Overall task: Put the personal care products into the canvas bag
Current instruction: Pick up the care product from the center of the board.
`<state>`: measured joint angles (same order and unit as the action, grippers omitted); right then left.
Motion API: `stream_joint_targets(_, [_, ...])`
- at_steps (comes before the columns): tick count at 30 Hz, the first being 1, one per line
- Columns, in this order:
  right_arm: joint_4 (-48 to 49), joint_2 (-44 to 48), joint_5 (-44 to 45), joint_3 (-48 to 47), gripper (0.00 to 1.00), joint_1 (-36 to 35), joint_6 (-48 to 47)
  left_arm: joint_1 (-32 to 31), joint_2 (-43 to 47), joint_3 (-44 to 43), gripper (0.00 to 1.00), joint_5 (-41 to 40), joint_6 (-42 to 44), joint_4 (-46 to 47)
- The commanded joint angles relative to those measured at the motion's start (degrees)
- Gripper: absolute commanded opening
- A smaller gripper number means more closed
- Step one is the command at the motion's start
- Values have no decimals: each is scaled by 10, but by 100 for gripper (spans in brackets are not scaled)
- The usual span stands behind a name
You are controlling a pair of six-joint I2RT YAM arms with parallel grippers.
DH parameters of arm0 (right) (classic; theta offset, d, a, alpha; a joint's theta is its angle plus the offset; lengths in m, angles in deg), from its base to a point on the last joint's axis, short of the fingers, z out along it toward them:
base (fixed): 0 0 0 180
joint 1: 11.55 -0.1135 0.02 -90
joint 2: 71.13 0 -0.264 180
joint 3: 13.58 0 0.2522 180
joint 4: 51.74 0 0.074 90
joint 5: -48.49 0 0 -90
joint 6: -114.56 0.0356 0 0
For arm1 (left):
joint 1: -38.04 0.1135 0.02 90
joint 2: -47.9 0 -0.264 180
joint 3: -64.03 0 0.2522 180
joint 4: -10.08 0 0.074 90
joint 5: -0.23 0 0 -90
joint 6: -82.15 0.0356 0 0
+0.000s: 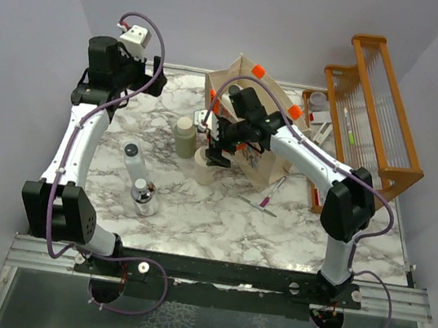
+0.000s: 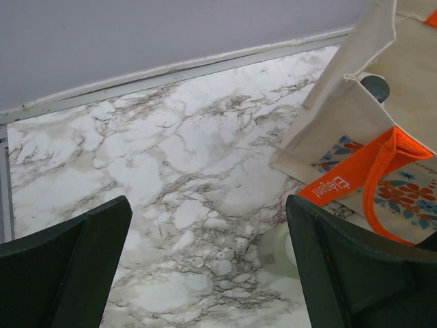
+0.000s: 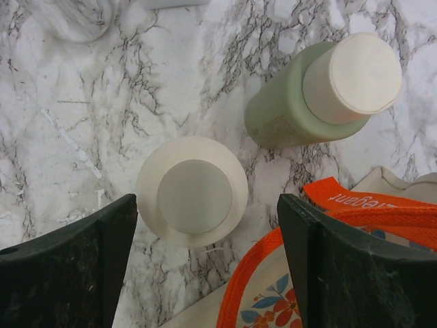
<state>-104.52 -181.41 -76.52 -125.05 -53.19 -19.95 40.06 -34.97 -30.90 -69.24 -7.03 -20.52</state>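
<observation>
The canvas bag [image 1: 250, 123] stands upright at the back middle, with orange handles and a floral print. My right gripper [image 1: 216, 154] hangs open just left of it, straight above a beige bottle with a cream cap [image 3: 193, 195], its fingers apart on either side and not touching. Just beyond stands an olive-green bottle [image 3: 321, 96]. A white bottle with a grey cap [image 1: 131, 159] and a short clear bottle with a chrome cap [image 1: 142, 196] stand further left. My left gripper [image 1: 150, 81] is open and empty over bare marble at the back left. A dark cap [image 2: 375, 87] shows inside the bag [image 2: 355, 116].
An orange wooden slatted rack [image 1: 376, 105] stands at the back right with small items beside it. Pens [image 1: 267, 200] lie on the marble in front of the bag. The grey back wall [image 2: 171, 34] runs close behind the left gripper.
</observation>
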Motion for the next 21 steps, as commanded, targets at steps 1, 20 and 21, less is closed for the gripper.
stream_joint_targets(1, [-30,-31,-13,-34,79,-4,-37,1,25,4,99,18,-1,11])
stream_joint_targets(20, [-66,-57,-60,-40,48,-4,-54,2,36,27,99,38,0,19])
stream_joint_targets(21, [-69,-59,-59,-41,47,-4,-56,1,37,28,99,40,0,19])
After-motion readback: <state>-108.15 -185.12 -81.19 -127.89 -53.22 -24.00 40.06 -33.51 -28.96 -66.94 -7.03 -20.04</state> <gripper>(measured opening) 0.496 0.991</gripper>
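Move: The cream bottle stands almost under the right hand, its middle about 1 cm back, 1 cm to the left and some 7 cm below, with the cap between the open fingers. The green bottle is roughly 6 cm ahead and 8 cm left of that hand, the silver bottle 12 cm back and 17 cm left, and the canvas bag's middle 13 cm ahead and 11 cm right. From the left hand the cream bottle lies about 16 cm back, 19 cm right and 22 cm below. The right hand, slanting down and to its left over the cream bottle, sinks about 1.5 cm, then eases back about 1 cm and slightly left towards the cap, turning roughly 5 degrees counter-clockwise. All the while its fingers close from nearly wide open to about half and pinch the cap from both sides, first touching it here, then keep that opening with no lift yet. ##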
